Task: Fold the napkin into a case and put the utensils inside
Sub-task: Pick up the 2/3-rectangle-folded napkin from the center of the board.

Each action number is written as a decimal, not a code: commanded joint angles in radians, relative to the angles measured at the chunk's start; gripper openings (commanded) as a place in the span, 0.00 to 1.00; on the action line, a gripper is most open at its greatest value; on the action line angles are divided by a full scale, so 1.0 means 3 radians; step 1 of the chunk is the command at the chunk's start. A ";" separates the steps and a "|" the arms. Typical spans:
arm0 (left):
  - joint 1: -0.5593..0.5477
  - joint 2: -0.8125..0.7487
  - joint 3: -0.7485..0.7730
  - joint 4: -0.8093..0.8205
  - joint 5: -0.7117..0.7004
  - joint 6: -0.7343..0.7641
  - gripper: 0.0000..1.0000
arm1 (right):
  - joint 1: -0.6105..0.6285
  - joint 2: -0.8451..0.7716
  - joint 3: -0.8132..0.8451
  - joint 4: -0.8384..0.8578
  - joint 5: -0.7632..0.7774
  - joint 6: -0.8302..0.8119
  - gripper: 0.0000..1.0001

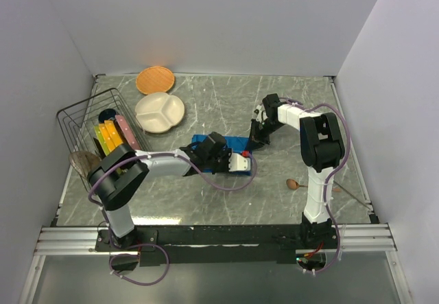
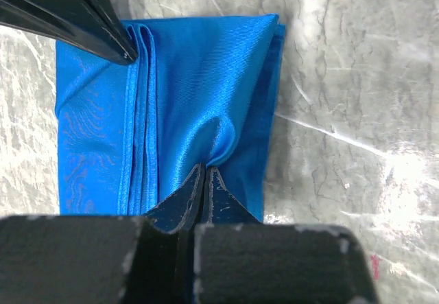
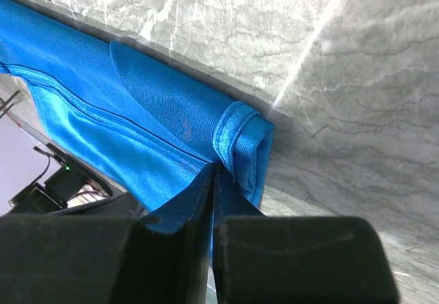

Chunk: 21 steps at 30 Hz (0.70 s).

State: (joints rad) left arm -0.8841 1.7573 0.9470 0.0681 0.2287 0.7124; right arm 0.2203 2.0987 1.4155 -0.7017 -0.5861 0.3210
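The napkin [image 1: 239, 143] lies mid-table, folded into a narrow layered blue strip [image 2: 185, 84]. My left gripper [image 1: 214, 147] is down on its near part, shut [image 2: 204, 169], with a raised pucker of the top layer caught between the tips. At the strip's right end my right gripper [image 1: 257, 141] is shut [image 3: 215, 171] on the folded hemmed corner [image 3: 243, 139]; its black fingers [image 2: 75, 12] show in the top left of the left wrist view. Of the utensils, a brown wooden spoon [image 1: 293, 184] lies on the table to the right, near the right arm's base, with a slim metal piece [image 1: 351, 193] beyond it.
A wire basket [image 1: 77, 122] with coloured flat plates stands at the left. A white divided plate [image 1: 159, 110] and an orange plate [image 1: 155, 79] sit at the back left. Grey walls close in three sides of the marble table [image 1: 226, 201].
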 commanded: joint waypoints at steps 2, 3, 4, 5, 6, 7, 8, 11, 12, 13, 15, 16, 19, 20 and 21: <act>0.0109 0.0007 0.0411 -0.0537 0.0530 -0.0048 0.01 | -0.0008 0.0219 -0.0045 -0.0069 0.0681 -0.0232 0.08; 0.0129 0.0023 0.0473 -0.0610 0.0572 -0.0053 0.01 | -0.0008 0.0219 -0.0045 -0.0069 0.0676 -0.0231 0.08; 0.0155 0.0078 0.0534 -0.0676 0.0618 -0.0074 0.01 | -0.0008 0.0219 -0.0045 -0.0069 0.0675 -0.0231 0.08; 0.0201 0.0109 0.0677 -0.0768 0.0659 -0.0084 0.01 | -0.0008 0.0224 -0.0045 -0.0069 0.0675 -0.0231 0.08; 0.0226 0.0140 0.0734 -0.0911 0.0755 -0.0074 0.01 | -0.0013 0.0224 -0.0045 -0.0074 0.0675 -0.0226 0.08; 0.0247 0.0171 0.0770 -0.0958 0.0787 -0.0064 0.01 | -0.0008 0.0224 -0.0045 -0.0069 0.0670 -0.0226 0.08; 0.0257 0.0166 0.0745 -0.0968 0.0792 -0.0048 0.15 | -0.0008 0.0229 -0.0040 -0.0069 0.0665 -0.0221 0.08; 0.0232 0.0100 0.0551 -0.0836 0.0736 -0.0002 0.33 | -0.0013 0.0240 -0.0024 -0.0085 0.0670 -0.0216 0.08; 0.0212 0.0084 0.0505 -0.0810 0.0700 0.0008 0.36 | -0.0018 0.0240 -0.0024 -0.0080 0.0675 -0.0211 0.08; 0.0201 0.0074 0.0469 -0.0785 0.0665 0.0023 0.39 | -0.0013 0.0240 -0.0029 -0.0074 0.0675 -0.0206 0.08; 0.0165 0.0079 0.0377 -0.0769 0.0644 0.0044 0.43 | -0.0013 0.0240 -0.0024 -0.0079 0.0670 -0.0196 0.08; 0.0150 0.0094 0.0356 -0.0769 0.0619 0.0049 0.45 | -0.0013 0.0250 -0.0024 -0.0085 0.0670 -0.0196 0.08; 0.0124 0.0160 0.0295 -0.0754 0.0552 0.0074 0.49 | -0.0013 0.0250 -0.0019 -0.0085 0.0670 -0.0196 0.08; 0.0104 0.0186 0.0285 -0.0759 0.0516 0.0085 0.50 | -0.0013 0.0250 -0.0014 -0.0090 0.0670 -0.0196 0.08; 0.0099 0.0207 0.0279 -0.0759 0.0491 0.0125 0.50 | -0.0018 0.0255 -0.0009 -0.0095 0.0670 -0.0201 0.08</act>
State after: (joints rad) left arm -0.8425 1.8008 1.0374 -0.1703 0.3878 0.7128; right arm 0.2199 2.1048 1.4265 -0.7162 -0.5842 0.3134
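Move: The left fingers already pinch the near edge of the folded napkin toward its right end; the napkin's middle lies about 4 cm ahead, 5 cm left and 2 cm below. From this hand, the divided plate is some 17 cm ahead and 23 cm left, the wooden spoon 5 cm back and 22 cm right. From the right hand, shut on the napkin's right end, its middle is about 4 cm back and 9 cm left. Left fingers lift about 2 cm, open halfway releasing the napkin, then sink back 5 cm astride its near edge. ##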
